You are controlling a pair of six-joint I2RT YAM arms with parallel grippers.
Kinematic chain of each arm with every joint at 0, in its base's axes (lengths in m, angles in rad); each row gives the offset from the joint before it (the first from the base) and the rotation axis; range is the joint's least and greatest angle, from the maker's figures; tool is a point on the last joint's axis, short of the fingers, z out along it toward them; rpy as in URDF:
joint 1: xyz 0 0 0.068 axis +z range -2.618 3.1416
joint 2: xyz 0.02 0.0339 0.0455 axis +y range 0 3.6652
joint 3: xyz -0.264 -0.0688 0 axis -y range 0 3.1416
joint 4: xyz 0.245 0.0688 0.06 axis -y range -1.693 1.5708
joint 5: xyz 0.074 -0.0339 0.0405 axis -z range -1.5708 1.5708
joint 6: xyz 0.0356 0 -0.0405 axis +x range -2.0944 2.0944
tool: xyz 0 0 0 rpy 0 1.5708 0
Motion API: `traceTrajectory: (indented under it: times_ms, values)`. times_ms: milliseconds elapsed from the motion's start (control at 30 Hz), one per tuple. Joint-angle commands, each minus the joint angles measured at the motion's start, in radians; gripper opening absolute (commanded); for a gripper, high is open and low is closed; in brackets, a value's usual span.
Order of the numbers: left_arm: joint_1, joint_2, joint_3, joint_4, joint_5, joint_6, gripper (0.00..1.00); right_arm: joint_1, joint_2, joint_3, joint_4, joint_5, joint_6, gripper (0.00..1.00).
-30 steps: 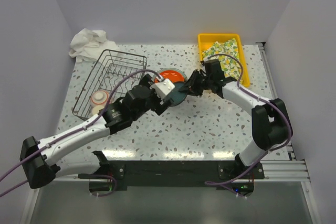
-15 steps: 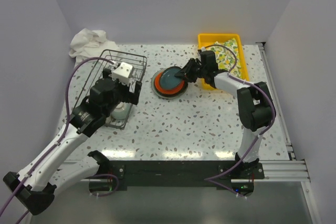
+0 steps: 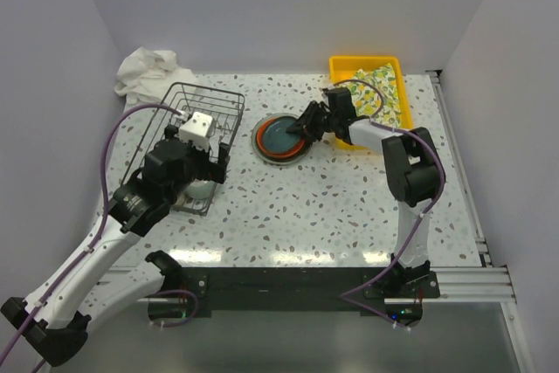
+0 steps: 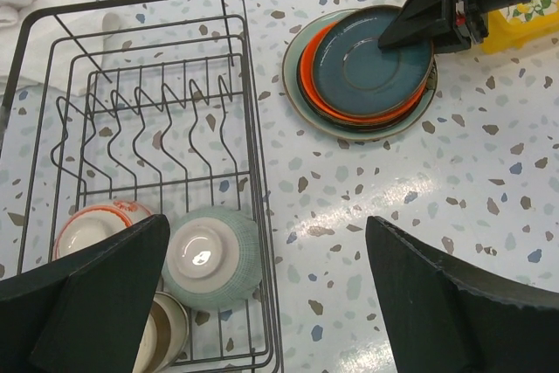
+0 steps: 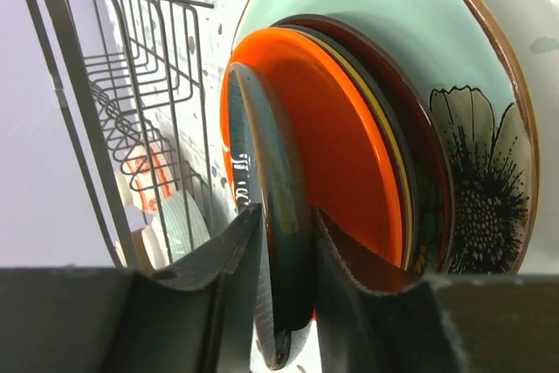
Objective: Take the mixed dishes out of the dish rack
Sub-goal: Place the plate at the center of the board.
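Observation:
The dish rack [image 3: 188,93] stands at the back left, and my left gripper [image 3: 205,172] hangs open over its near right corner. Below the left gripper [image 4: 266,303] the rack [image 4: 253,155] holds an upturned pale green bowl [image 4: 210,255], a red-white bowl [image 4: 92,229] and a cup [image 4: 162,334]. To the right of the rack lies a plate stack: pale green [image 4: 306,111], orange [image 4: 314,85], dark teal plate [image 4: 367,63] on top. My right gripper [image 3: 301,128] reaches in from the right. Its fingers [image 5: 285,216] sit close on both sides of the teal plate's rim [image 5: 279,259].
A yellow tray [image 3: 367,63] with a lemon-print cloth [image 3: 376,93] stands at the back right, just behind my right arm. A crumpled white cloth [image 3: 148,69] lies behind the rack. White walls close off the left, right and back.
My left arm has swung left from the plates to above the rack's near end. My right gripper has brought the teal plate down at a tilt onto the stack.

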Motion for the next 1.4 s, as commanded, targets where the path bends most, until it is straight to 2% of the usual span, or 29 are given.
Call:
traceTrajectory:
  times_ms: [0,233,400,667,800,1133,1367]
  values:
    - [0.008,-0.005,-0.007,0.009,-0.004,-0.015,1.00,0.001,-0.061,0.090,-0.138,-0.018,-0.113,0.39]
    - [0.008,-0.002,-0.028,0.021,0.012,-0.012,1.00,0.007,-0.089,0.180,-0.388,0.076,-0.253,0.52]
    - [0.008,0.001,-0.044,0.027,0.018,-0.008,1.00,0.027,-0.080,0.257,-0.532,0.146,-0.334,0.56]
    - [0.009,0.021,-0.042,-0.003,-0.008,-0.011,1.00,0.039,-0.054,0.303,-0.569,0.156,-0.356,0.59]
    - [0.009,0.030,-0.040,-0.017,-0.014,-0.015,1.00,0.056,-0.032,0.347,-0.627,0.169,-0.380,0.66]
    - [0.017,0.055,-0.034,-0.037,-0.019,-0.023,1.00,0.080,0.001,0.487,-0.801,0.281,-0.466,0.70]
    - [0.040,0.113,-0.014,-0.077,-0.036,-0.052,1.00,0.080,-0.035,0.482,-0.844,0.298,-0.512,0.75]
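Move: My right hand has the blue plate by its right-hand edge. The plate's middle is about 4 cm left of that hand, 1 cm back and 2 cm below; the orange plate under it is some 5 cm left, 2 cm back and 4 cm below. The yellow box stands roughly 20 cm right and 7 cm ahead. From my left hand, the green bowl is about 7 cm ahead, 6 cm left and 20 cm below, with the red-patterned bowl some 9 cm farther left and 4 cm farther out. I open my right fingers and let go of the blue plate, easing right and back a couple of centimetres almost level, then climb about 4 cm clear of the stack while the hand rolls some 30 degrees, tipping the fingers downward. Meanwhile my left hand, still wide open, sinks about 5 cm towards the green bowl in the rack, its fingers dipping slightly. ##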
